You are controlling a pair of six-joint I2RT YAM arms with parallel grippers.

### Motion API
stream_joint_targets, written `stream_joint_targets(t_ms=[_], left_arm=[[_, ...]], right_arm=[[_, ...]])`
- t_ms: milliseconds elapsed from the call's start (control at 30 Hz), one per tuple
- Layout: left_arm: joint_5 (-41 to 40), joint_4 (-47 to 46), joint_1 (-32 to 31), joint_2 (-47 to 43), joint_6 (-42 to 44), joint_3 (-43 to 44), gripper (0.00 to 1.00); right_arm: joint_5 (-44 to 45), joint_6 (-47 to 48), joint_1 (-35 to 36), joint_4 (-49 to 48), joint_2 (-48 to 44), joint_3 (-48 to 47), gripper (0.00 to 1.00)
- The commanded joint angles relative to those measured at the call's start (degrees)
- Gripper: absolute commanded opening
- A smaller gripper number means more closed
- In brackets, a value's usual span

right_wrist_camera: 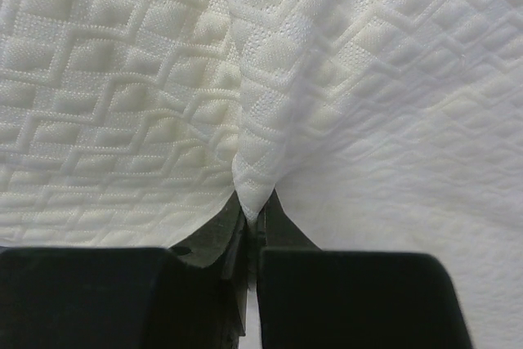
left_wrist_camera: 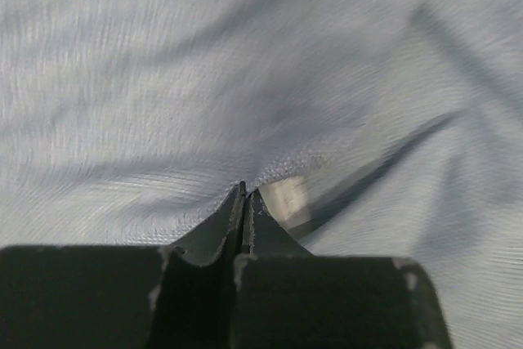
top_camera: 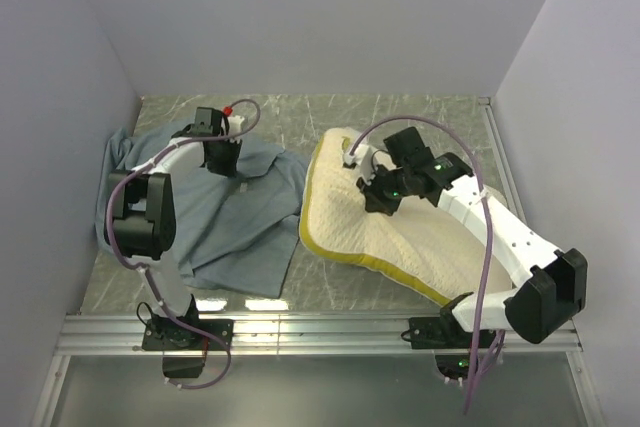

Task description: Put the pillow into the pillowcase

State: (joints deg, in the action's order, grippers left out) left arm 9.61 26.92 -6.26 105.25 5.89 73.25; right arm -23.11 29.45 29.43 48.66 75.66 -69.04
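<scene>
The blue-grey pillowcase (top_camera: 230, 217) lies crumpled on the left half of the table. My left gripper (top_camera: 222, 162) is down on its far part. In the left wrist view the jaws (left_wrist_camera: 245, 190) are pressed together, with creases of the pillowcase (left_wrist_camera: 163, 79) running into the tips. The cream-white quilted pillow (top_camera: 400, 237), yellow along its near edge, lies on the right half, its left end touching the pillowcase. My right gripper (top_camera: 378, 197) sits on its far upper part. It is shut (right_wrist_camera: 255, 206) on a raised fold of the pillow cover (right_wrist_camera: 122, 79).
Plain walls close in the table on the left, back and right. A metal rail (top_camera: 320, 332) carrying both arm bases runs along the near edge. Bare grey marbled tabletop (top_camera: 400, 112) shows behind the pillow and pillowcase.
</scene>
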Motion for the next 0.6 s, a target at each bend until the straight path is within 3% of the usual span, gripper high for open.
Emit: stream_joint_targets(t_ms=[0, 167, 467, 567], left_arm=[[11.62, 2.6, -1.2, 1.88, -1.49, 7.07, 0.0], [20.01, 5.86, -1.82, 1.01, -3.52, 10.51, 0.0], [20.98, 7.8, -1.74, -10.32, -3.34, 7.17, 0.0], [22.03, 8.67, -1.74, -13.4, -3.43, 6.55, 0.0]], right_arm=[[-2.98, -1.41, 4.83, -3.4, -3.32, -0.22, 0.0], [-2.2, -1.07, 13.27, -3.93, -2.62, -0.13, 0.0], [0.43, 2.45, 28.64, -5.16, 6.42, -1.28, 0.0], [0.79, 3.33, 29.98, -5.77, 10.38, -2.15, 0.0]])
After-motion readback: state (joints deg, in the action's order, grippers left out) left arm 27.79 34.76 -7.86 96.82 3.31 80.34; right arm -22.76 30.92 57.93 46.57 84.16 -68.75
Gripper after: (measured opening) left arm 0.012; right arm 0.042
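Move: My left hand already pinches the pillowcase's upper edge at its mouth, whose middle lies about 5 cm back towards me. From this hand the pillow's middle is roughly 43 cm right and 13 cm back; its leading edge is only some 18 cm right and 6 back. My right hand holds a fold of the pillow, with the pillow's middle about 8 cm below and 8 cm to its right; the pillowcase mouth lies some 33 cm left, 12 ahead and 15 lower. Keeping both grips, I swing the pillow left and back with my right hand, about 15 cm, turning it some 30 degrees counter-clockwise and sinking a little at the end. Meanwhile my left hand pulls the pillowcase edge right towards the pillow, then raises it to about 10 cm up, easing back slightly as it tilts right side up and turns a little clockwise. ##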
